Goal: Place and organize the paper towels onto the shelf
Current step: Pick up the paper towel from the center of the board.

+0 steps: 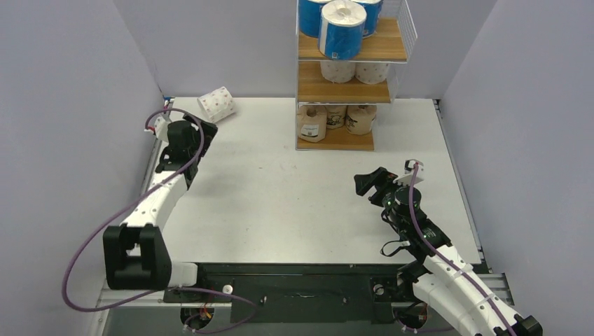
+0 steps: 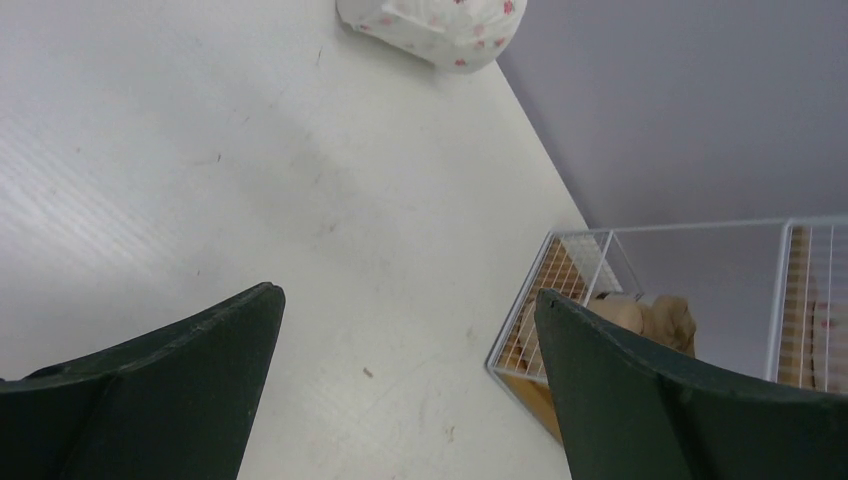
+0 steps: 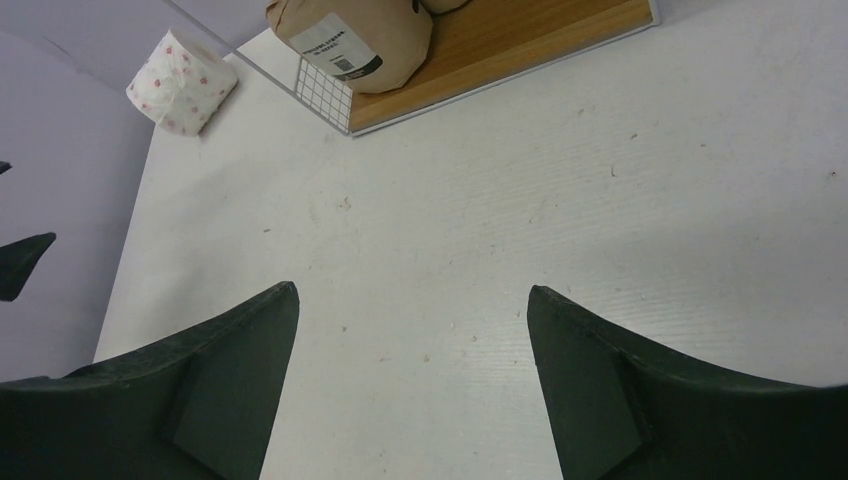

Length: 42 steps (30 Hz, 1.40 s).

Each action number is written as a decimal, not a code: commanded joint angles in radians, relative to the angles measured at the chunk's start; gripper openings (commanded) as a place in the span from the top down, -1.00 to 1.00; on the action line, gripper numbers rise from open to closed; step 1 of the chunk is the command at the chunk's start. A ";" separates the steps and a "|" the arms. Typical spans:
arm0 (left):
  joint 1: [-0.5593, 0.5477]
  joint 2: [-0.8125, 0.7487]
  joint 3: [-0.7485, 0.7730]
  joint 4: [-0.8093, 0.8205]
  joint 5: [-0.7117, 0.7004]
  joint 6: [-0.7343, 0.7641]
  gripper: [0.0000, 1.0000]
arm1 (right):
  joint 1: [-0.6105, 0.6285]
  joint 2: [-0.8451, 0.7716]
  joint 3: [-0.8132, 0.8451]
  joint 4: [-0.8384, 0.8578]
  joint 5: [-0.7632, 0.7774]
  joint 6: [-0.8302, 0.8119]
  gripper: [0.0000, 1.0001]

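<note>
The shelf (image 1: 344, 87) stands at the back of the table. Blue paper towels (image 1: 342, 31) fill its top board, white pink-dotted ones (image 1: 338, 71) the middle, brown kraft ones (image 1: 312, 122) the bottom. One pink-dotted roll (image 1: 217, 105) lies on its side on the table at the back left, also in the left wrist view (image 2: 440, 25) and the right wrist view (image 3: 180, 83). My left gripper (image 1: 203, 128) (image 2: 407, 293) is open and empty, just short of that roll. My right gripper (image 1: 364, 185) (image 3: 412, 290) hangs open and empty over bare table in front of the shelf.
Grey walls close in the table on the left, back and right. The shelf's wire side (image 2: 600, 240) and bottom board (image 3: 520, 50) sit at table level, with a labelled brown roll (image 3: 350, 35) at the board's left end.
</note>
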<state>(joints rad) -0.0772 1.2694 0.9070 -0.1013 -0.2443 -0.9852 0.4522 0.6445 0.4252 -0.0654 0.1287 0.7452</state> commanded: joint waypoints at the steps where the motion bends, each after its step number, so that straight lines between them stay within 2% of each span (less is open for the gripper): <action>1: 0.113 0.193 0.077 0.257 0.204 -0.062 -0.93 | -0.003 0.001 0.003 0.028 -0.025 0.000 -0.59; 5: 0.187 0.354 0.127 0.389 0.225 -0.053 -0.93 | -0.002 -0.001 -0.048 0.083 -0.080 0.047 -0.59; 10: 0.213 0.538 0.314 0.398 0.244 0.021 -0.93 | -0.002 -0.029 -0.090 0.106 -0.086 0.043 -0.59; 15: 0.248 0.682 0.454 0.473 0.340 0.062 -0.93 | -0.006 -0.059 -0.097 0.073 -0.063 -0.014 -0.59; 21: 0.275 0.856 0.592 0.577 0.539 0.119 -0.95 | -0.024 -0.072 -0.102 0.069 -0.061 -0.049 -0.59; 27: 0.286 0.947 0.681 0.567 0.565 0.173 -0.94 | -0.041 -0.082 -0.095 0.023 -0.047 -0.085 -0.59; 31: 0.281 0.993 0.781 0.469 0.584 0.233 -0.93 | -0.043 -0.082 -0.100 0.021 -0.042 -0.085 -0.59; 42: 0.266 1.075 0.859 0.440 0.575 0.239 -0.93 | -0.052 -0.062 -0.101 0.032 -0.029 -0.092 -0.58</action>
<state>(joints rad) 0.1974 2.3039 1.7073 0.3405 0.3080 -0.7715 0.4107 0.5758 0.3264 -0.0624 0.0753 0.6662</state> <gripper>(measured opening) 0.966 0.794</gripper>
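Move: The patterned paper towel lies on its side near the table's far edge, about 29 cm ahead of the open left hand, 4 cm to its left and some 14 cm lower. The wrapped brown paper towel at the bottom shelf's left end is roughly 16 cm ahead, 40 cm to the left hand's right and 13 cm lower. From the right hand the patterned towel lies about 43 cm ahead, 62 cm left and 12 cm lower. The left hand reaches fast and then ever more slowly forward towards the patterned paper towel, about 25 cm out and 7 cm to its left, dipping early, coming up again midway and dipping once more to end some 7 cm lower. Its fingers stay wide open while the wrist turns nearly 20 degrees clockwise and tips its fingertips up about 10, bringing them close to the roll with no contact to be seen; the idle right hand merely sinks about 3 cm. ##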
